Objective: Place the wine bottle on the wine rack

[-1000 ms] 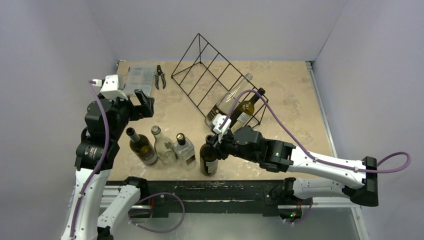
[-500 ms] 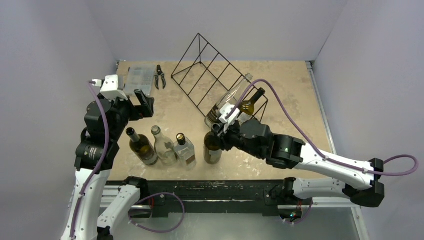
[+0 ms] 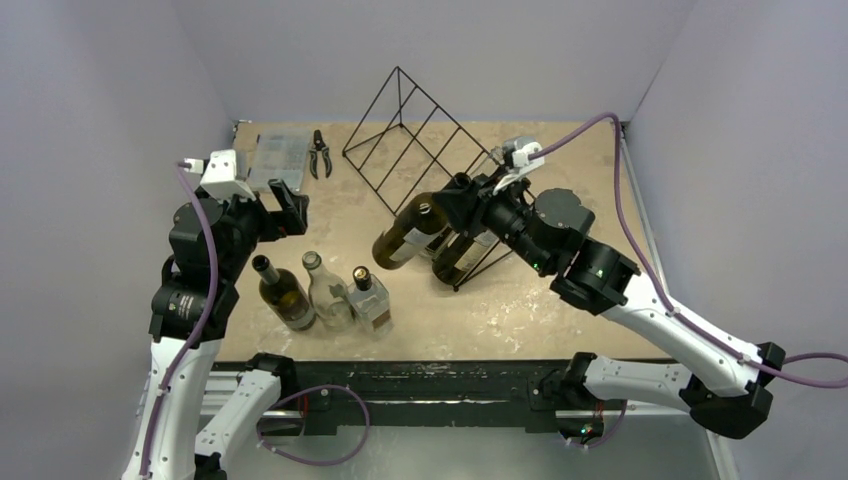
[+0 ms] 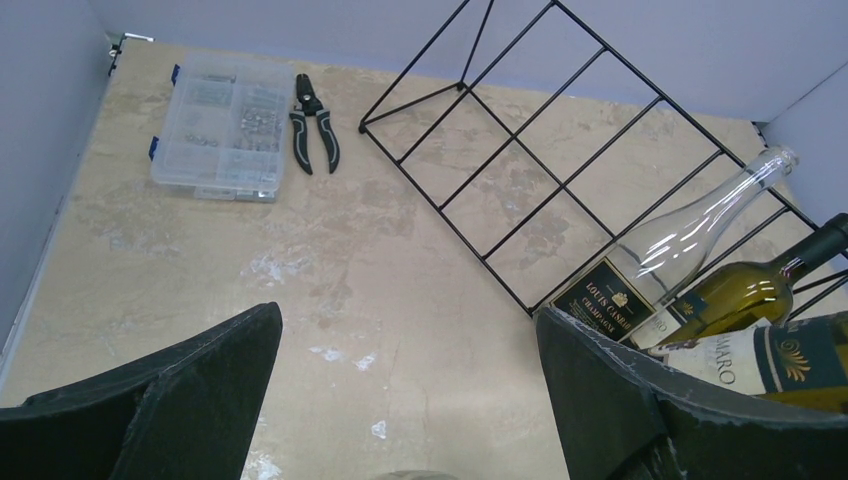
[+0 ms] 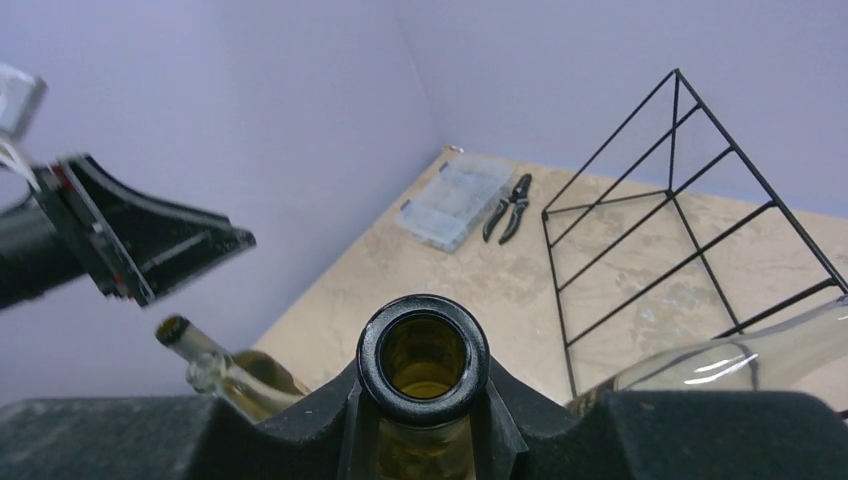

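The wine bottle [image 3: 400,238] is dark green glass with a pale label. It hangs tilted above the table, just in front of the wine rack's right end. My right gripper [image 3: 457,192] is shut on its neck. In the right wrist view the bottle's open mouth [image 5: 423,358] sits between the black fingers [image 5: 300,425]. The wine rack [image 3: 400,140] is a black wire prism lying across the back of the table. My left gripper [image 3: 290,210] hovers open at the left, far from the bottle, with nothing between its fingers [image 4: 190,390].
A clear champagne bottle [image 4: 690,235] and a green bottle [image 4: 750,295] lie in the rack's right slots. Three bottles [image 3: 283,292] [image 3: 328,292] [image 3: 368,297] stand near the front left. A clear parts box [image 3: 278,158] and pliers [image 3: 321,152] lie at the back left.
My right arm has lifted the wine bottle from the table's front edge, carried it back toward the rack and tipped it over. The left arm has not moved.
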`<move>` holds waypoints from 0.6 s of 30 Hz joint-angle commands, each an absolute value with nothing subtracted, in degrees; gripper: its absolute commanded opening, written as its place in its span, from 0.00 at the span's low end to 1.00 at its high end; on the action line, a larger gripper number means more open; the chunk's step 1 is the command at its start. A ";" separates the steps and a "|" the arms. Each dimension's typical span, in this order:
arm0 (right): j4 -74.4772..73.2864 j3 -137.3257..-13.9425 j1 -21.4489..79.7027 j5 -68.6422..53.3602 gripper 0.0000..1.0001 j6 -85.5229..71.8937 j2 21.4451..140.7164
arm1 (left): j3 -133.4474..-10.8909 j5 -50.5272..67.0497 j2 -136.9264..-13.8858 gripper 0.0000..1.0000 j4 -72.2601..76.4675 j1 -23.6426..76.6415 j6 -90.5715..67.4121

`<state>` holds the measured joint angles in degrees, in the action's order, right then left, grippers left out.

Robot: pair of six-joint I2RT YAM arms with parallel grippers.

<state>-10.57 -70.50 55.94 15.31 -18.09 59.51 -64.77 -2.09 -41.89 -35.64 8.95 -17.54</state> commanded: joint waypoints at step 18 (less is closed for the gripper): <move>5.11 -77.85 29.56 10.10 0.00 -55.26 71.08 | -65.67 -0.68 -41.76 1.00 -34.50 8.44 -18.98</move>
<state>-0.43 -71.13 33.19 13.13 -45.82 68.20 -64.77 -1.41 -42.02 -35.64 8.95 -18.46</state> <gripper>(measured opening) 0.361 0.998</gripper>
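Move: Ahead of the right hand, which already grips the green wine bottle by its neck, the next free rack slot is centred some 20 cm out, about 2 cm left and 27 cm below. The clear bottle on the rack lies about 15 cm ahead, 3 cm right and 25 cm down; the racked green bottle is roughly 10 cm ahead, 7 cm right and 25 cm down. From the idle left hand that slot is about 22 cm ahead, 22 cm right and 22 cm below. Swinging the held bottle forward about 12 cm and some 6 cm to the right towards the free slot, the right hand first rises about 4 cm, then sinks back to its starting height while speeding up. The wrist rolls its left side up some 25 degrees, turns clockwise about 20 and tips slightly down, laying the bottle flatter; the fingers keep their hold on the neck. ##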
